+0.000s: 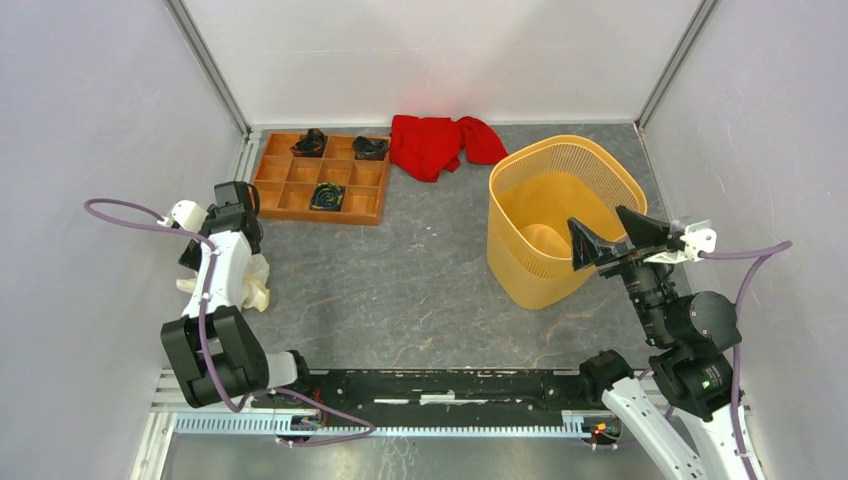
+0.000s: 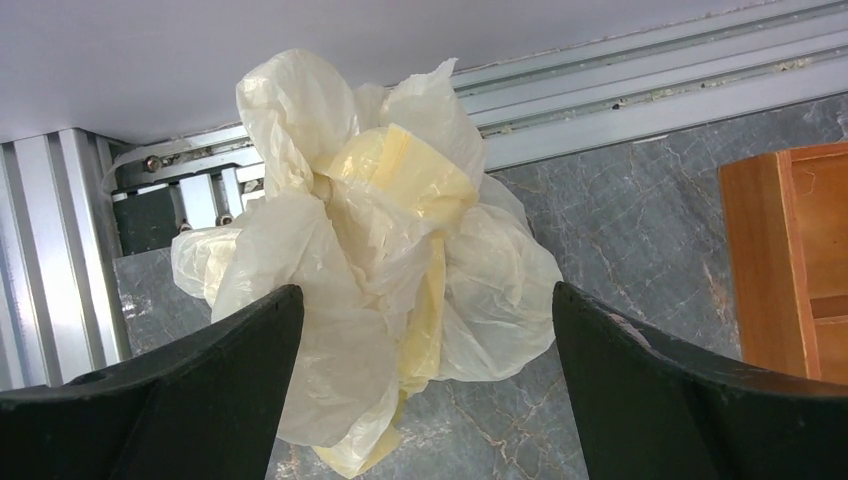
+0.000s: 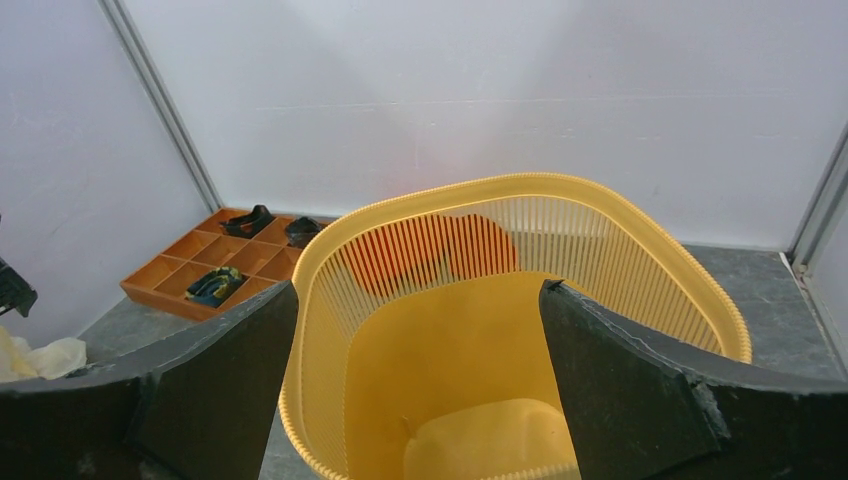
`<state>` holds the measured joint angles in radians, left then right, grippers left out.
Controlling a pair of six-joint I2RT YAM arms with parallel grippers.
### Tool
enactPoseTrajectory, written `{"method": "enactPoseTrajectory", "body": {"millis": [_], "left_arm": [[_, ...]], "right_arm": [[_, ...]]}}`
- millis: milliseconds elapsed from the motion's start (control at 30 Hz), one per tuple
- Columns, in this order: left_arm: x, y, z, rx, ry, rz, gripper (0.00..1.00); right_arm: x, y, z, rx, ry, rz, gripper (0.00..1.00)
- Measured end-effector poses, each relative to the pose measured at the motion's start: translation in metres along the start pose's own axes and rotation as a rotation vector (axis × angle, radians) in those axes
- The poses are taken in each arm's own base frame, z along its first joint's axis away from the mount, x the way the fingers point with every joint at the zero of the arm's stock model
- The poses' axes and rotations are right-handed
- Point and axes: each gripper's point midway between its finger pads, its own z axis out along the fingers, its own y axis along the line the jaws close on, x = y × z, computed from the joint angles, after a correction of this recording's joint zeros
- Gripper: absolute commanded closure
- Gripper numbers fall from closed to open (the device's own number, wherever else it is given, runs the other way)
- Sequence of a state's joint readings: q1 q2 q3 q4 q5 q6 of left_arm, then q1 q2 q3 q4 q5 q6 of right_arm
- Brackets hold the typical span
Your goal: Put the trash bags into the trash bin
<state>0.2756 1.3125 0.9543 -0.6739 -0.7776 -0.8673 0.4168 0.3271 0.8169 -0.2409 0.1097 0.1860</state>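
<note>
The trash bag (image 2: pixel 380 220) is a crumpled cream-white plastic wad on the grey table by the left wall; it also shows in the top view (image 1: pixel 257 283) and the right wrist view (image 3: pixel 40 357). My left gripper (image 2: pixel 425 290) is open wide, with one finger on each side of the bag's near part. In the top view a black finger shows to the left of the left arm. The yellow-orange trash bin (image 1: pixel 520 270) stands upright at the right. My right gripper (image 1: pixel 597 218) is open and empty over the bin's near rim (image 3: pixel 520 183), looking into it (image 3: pixel 420 285).
A brown wooden compartment tray (image 1: pixel 320 215) with small dark items sits at the back left; it also shows in the left wrist view (image 2: pixel 790 250) and the right wrist view (image 3: pixel 170 270). A red cloth (image 1: pixel 435 143) lies against the back wall. An aluminium rail (image 2: pixel 60 250) runs along the left wall behind the bag.
</note>
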Motion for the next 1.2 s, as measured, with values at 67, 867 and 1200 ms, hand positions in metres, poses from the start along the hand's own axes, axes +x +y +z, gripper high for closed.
{"method": "enactPoseTrajectory", "body": {"millis": [67,867,1200], "left_arm": [[-0.001,0.003,-0.001,-0.005,-0.004,-0.003,0.0],[-0.004,0.038,0.005,-0.133,-0.025,-0.079,0.4],[0.014,0.014,0.005,-0.013,0.072,-0.11,0.84]], "right_arm": [[-0.001,-0.002,-0.001,0.014,-0.005,0.001,0.02],[-0.004,-0.009,-0.001,0.052,0.001,-0.002,0.02],[-0.006,-0.009,-0.003,0.044,0.013,-0.039,0.02]]}}
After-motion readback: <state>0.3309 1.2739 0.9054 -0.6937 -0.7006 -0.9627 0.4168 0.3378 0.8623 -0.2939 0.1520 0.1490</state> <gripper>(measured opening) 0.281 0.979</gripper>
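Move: The white trash bag's middle lies some 3 cm back, 2 cm left and 7 cm below the wide-open left hand, whose fingers slant down to the left. The wooden tray's middle stands roughly 27 cm ahead and 21 cm right of this hand, about 11 cm lower; the dark coiled bag in it is around 22 cm ahead and 24 cm right. From the right hand, which takes no part, the white bag lies about 85 cm left, 2 cm ahead and 32 cm down. The left hand ends with a fold of the white bag's plastic pinched between its fingertips. It first backs off towards the base by nearly 4 cm while rising about as much, turning slightly counter-clockwise, then sinks about 4.5 cm into the bag with the wide-open fingers closing most of the way, and edges 2 cm forward as they shut. ##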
